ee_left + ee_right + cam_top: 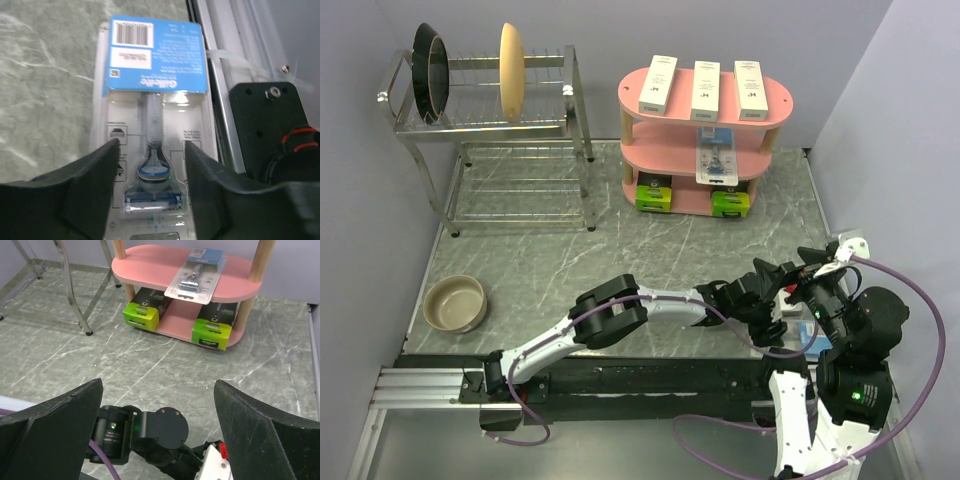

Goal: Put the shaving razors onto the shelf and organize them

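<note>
A clear blister-pack razor with a blue card (155,90) lies flat on the table by its right edge; in the top view only a blue corner of it (810,330) shows. My left gripper (151,160) hangs just over its lower end, open, one finger (100,175) on each side of the razor-head bubble. The pink shelf (775,100) holds three white boxes (706,90) on top. A second blister pack (197,272) lies on the middle board, and two black-and-lime boxes (141,314) (214,329) stand on the bottom. My right gripper (157,384) is wide open and empty above the left wrist.
A metal dish rack (490,130) with dark pans and a tan plate stands at the back left. A tan bowl (454,303) sits near the front left. A metal rail (235,100) and the right arm's black base (270,130) lie close to the pack's right side.
</note>
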`<action>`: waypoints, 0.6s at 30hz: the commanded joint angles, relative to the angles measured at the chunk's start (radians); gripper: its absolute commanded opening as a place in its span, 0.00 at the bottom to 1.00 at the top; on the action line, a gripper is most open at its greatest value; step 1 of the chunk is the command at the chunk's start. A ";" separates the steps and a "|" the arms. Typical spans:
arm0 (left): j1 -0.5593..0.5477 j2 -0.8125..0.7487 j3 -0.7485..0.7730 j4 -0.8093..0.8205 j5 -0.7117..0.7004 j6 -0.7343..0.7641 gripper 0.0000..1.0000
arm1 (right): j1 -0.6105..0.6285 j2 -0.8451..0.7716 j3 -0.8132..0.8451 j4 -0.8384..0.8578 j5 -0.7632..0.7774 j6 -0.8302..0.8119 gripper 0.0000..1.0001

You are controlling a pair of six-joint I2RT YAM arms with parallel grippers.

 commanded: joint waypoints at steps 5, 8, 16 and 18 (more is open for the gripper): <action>-0.007 0.020 0.093 -0.107 -0.211 -0.076 0.17 | 0.003 0.027 0.000 0.062 0.038 0.087 0.96; -0.001 -0.012 0.050 -0.148 -0.283 -0.095 0.10 | 0.003 0.040 0.023 0.073 0.044 0.087 0.96; 0.051 -0.332 -0.304 -0.100 -0.300 -0.150 0.01 | 0.003 0.076 0.071 0.078 0.093 0.058 0.96; 0.068 -0.420 -0.373 -0.112 -0.318 -0.144 0.01 | 0.003 0.081 0.078 0.082 0.110 0.047 0.96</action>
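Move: Just under the left fingertips lies the blue-carded razor pack; its middle is about 5 cm to the right of the left hand, 1 cm back and 2 cm below. The table's front edge runs some 6 cm behind that hand, while the right green box, on the shelf's bottom tier, stands about 38 cm ahead and 9 cm left. From the right hand the pack is roughly 6 cm back, 8 cm right and 33 cm below. Closing its part-open fingers almost fully over the razor-head end of the pack while edging forward, the left hand then draws about 6 cm to the left, ending some 4 cm farther forward and barely higher. It turns nearly 20 degrees counter-clockwise and drags the pack along, away from the table's front edge. ##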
